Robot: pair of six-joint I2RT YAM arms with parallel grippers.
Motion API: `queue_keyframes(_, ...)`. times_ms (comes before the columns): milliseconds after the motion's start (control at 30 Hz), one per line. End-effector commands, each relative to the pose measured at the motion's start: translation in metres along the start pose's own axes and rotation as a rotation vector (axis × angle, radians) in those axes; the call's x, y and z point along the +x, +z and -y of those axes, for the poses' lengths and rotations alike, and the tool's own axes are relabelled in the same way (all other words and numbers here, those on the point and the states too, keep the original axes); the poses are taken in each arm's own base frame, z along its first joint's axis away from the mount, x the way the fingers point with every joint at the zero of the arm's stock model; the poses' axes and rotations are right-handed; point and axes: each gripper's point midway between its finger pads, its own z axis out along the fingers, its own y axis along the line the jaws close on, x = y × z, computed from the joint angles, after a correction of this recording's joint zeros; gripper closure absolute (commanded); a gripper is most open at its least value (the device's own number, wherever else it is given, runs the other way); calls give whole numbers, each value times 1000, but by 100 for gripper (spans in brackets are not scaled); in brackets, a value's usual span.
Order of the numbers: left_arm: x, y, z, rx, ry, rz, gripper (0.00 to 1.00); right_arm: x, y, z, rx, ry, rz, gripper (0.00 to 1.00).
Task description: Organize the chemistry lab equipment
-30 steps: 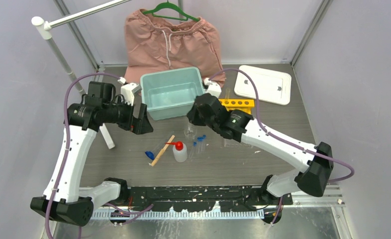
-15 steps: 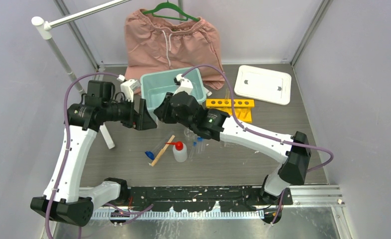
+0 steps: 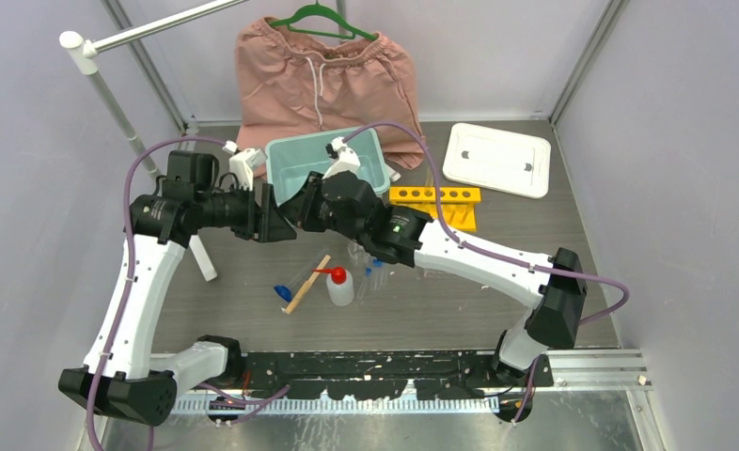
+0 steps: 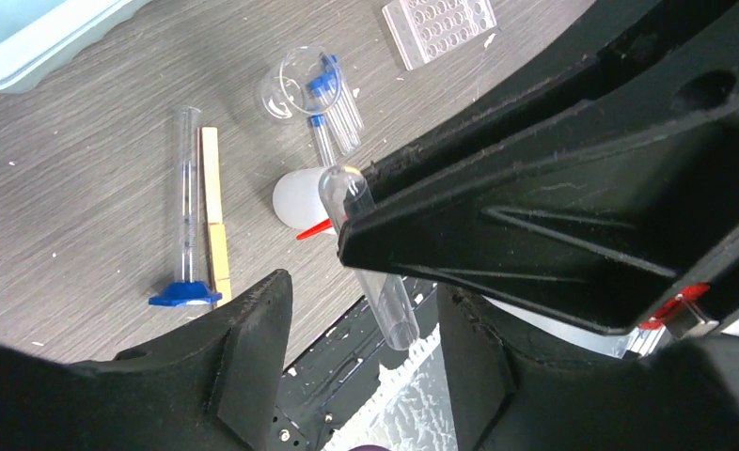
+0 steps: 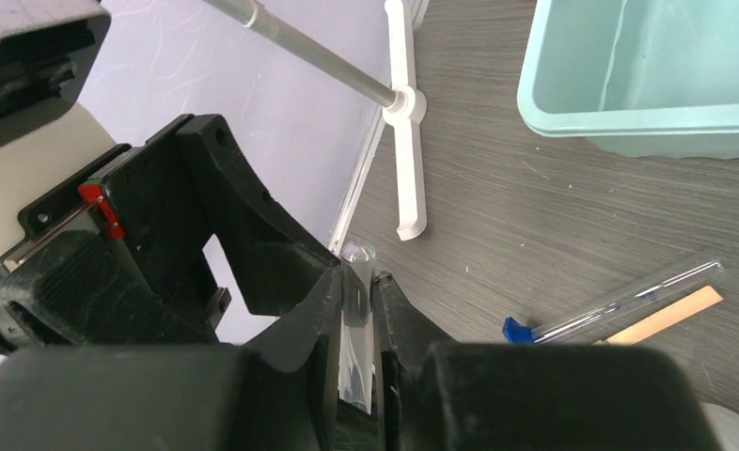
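Note:
My right gripper (image 5: 356, 272) is shut on a clear tube (image 5: 357, 310) and holds it in the air in front of the teal bin. In the left wrist view that tube (image 4: 377, 272) hangs between the jaws of my left gripper (image 4: 361, 299), which stand apart on either side without touching it. In the top view the two grippers meet, left gripper (image 3: 274, 221) against right gripper (image 3: 300, 209). On the table lie the squeeze bottle (image 3: 339, 287), wooden stick (image 3: 307, 284), a clear cylinder with a blue foot (image 3: 282, 292), the beaker (image 4: 286, 83), blue-capped tubes (image 4: 333, 103), the clear rack (image 4: 438, 26) and yellow rack (image 3: 434, 196).
The teal bin (image 3: 377, 150) stands behind the grippers, with pink shorts (image 3: 323, 70) on a hanger behind it and the white lid (image 3: 497, 158) at the back right. A white pole stand (image 3: 201, 258) rises at the left, close to my left arm.
My right arm swung left from the yellow rack with the tube and brought it between my left gripper's jaws. Those jaws have narrowed around it.

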Motion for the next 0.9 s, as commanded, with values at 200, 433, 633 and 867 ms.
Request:
queue_keyframes(200, -14, 0, 7, 41, 32, 42, 51, -10, -2, -28, -88, 55, 47, 99)
queue_keyframes(433, -12, -1, 5, 34, 45, 38, 71, -10, -3, -28, -91, 55, 51, 99)
queue_keyframes(633, -10, -2, 3, 22, 69, 36, 84, -7, -2, -26, -82, 56, 40, 75)
queue_keyframes(867, -5, -5, 3, 25, 129, 29, 89, -12, -5, -16, -45, 49, -45, 37)
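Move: The test tube is still pinched in the right fingers, its middle roughly at that hand's point. The left hand's half-open fingers already straddle it, their point almost on the tube. Some 27 cm below the left hand, the blue-footed cylinder lies about 3 cm to the right and 2 cm back. The wash bottle stands about 10 cm right and 4 cm back, and the green bin's middle lies some 18 cm ahead and 7 cm right. Almost without travel, both hands holding within about 1 cm, the left fingers close around the test tube and pinch it beside the right fingertips. Only once the left grip has shut does the right hand open its fingers, nearly halfway, letting go of the tube while staying around it; neither wrist turns noticeably. ##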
